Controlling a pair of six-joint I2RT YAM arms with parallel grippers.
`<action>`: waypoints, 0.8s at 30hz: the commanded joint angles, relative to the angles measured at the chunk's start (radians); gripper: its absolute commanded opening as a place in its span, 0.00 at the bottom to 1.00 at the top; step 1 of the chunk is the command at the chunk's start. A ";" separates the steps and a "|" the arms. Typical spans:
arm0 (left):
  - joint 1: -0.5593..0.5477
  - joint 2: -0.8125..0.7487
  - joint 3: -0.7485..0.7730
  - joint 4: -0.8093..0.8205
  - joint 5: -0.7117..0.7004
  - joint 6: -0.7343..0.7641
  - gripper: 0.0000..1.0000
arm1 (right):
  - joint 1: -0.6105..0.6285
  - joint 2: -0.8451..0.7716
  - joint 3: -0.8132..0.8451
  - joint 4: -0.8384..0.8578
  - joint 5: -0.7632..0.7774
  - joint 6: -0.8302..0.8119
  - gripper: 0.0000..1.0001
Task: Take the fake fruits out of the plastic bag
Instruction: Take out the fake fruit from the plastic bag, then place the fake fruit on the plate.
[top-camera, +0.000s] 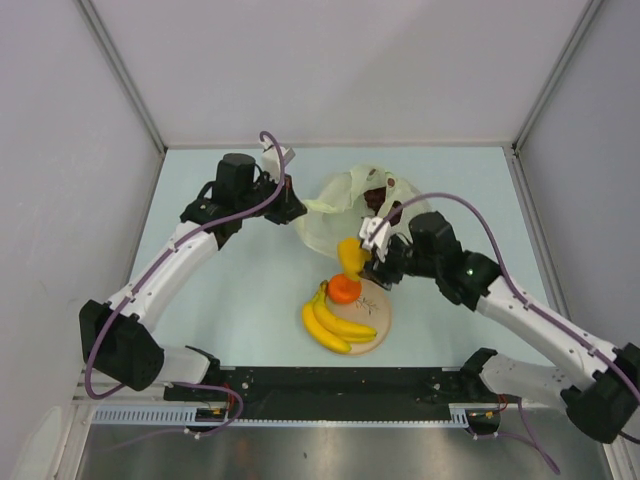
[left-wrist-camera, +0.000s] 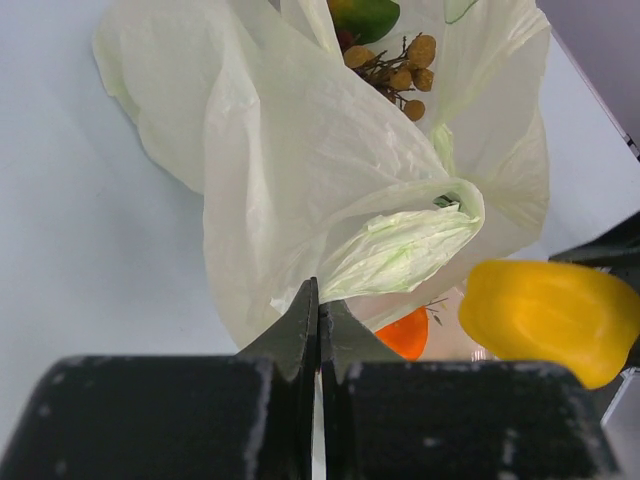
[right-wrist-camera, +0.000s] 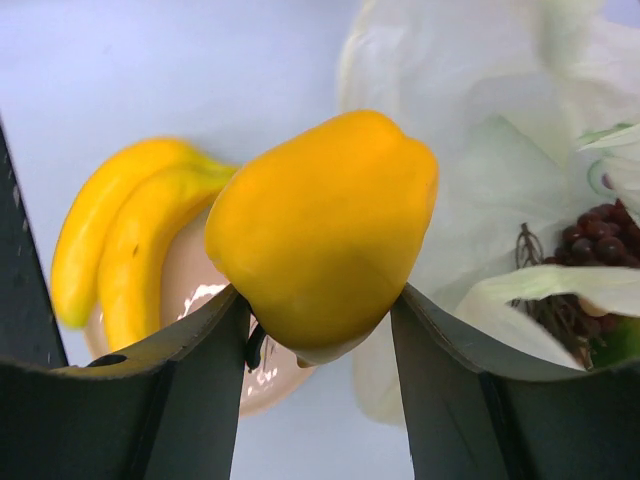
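The pale yellow-green plastic bag lies at mid-table, its mouth facing right. My left gripper is shut on the bag's stretched handle; in the left wrist view the film runs into the closed tips. Inside the bag show a dark grape bunch and a green-red mango. My right gripper is shut on the yellow pepper-like piece, held high above the plate's far edge. An orange and the banana bunch lie on the plate.
The round cream plate sits just in front of the bag, near the table's front edge. White walls enclose the table on the left, back and right. The black base rail runs along the near edge.
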 joint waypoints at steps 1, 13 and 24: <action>0.003 -0.019 0.010 0.035 0.018 -0.024 0.00 | 0.045 -0.142 -0.109 -0.069 0.026 -0.139 0.36; -0.007 -0.004 0.018 0.031 0.020 -0.027 0.01 | 0.046 -0.245 -0.297 -0.089 0.081 -0.190 0.35; -0.009 -0.004 0.016 0.023 0.007 -0.015 0.00 | 0.048 -0.225 -0.400 -0.029 0.051 -0.245 0.35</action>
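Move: The plate for the already gripped yellow fruit lies roughly 19 cm below the right hand, 6 cm back and 3 cm to its left. The orange fruit sits about level with that hand and 4 cm left, 16 cm down; the bananas are 8 cm back, 6 cm left and 18 cm below. The bag's middle is some 20 cm ahead and 2 cm right, 15 cm down. From the left hand, the plate is about 15 cm back, 10 cm right and 22 cm below. The yellow fruit, still pinched between the right fingers, is brought down about 12 cm towards the plate. The hand swings back quickly at first, some 6 cm in all, then mainly sinks while drifting as far to its right, towards the plate's right rim; its fingers tip some 15 degrees further down and keep their hold. ##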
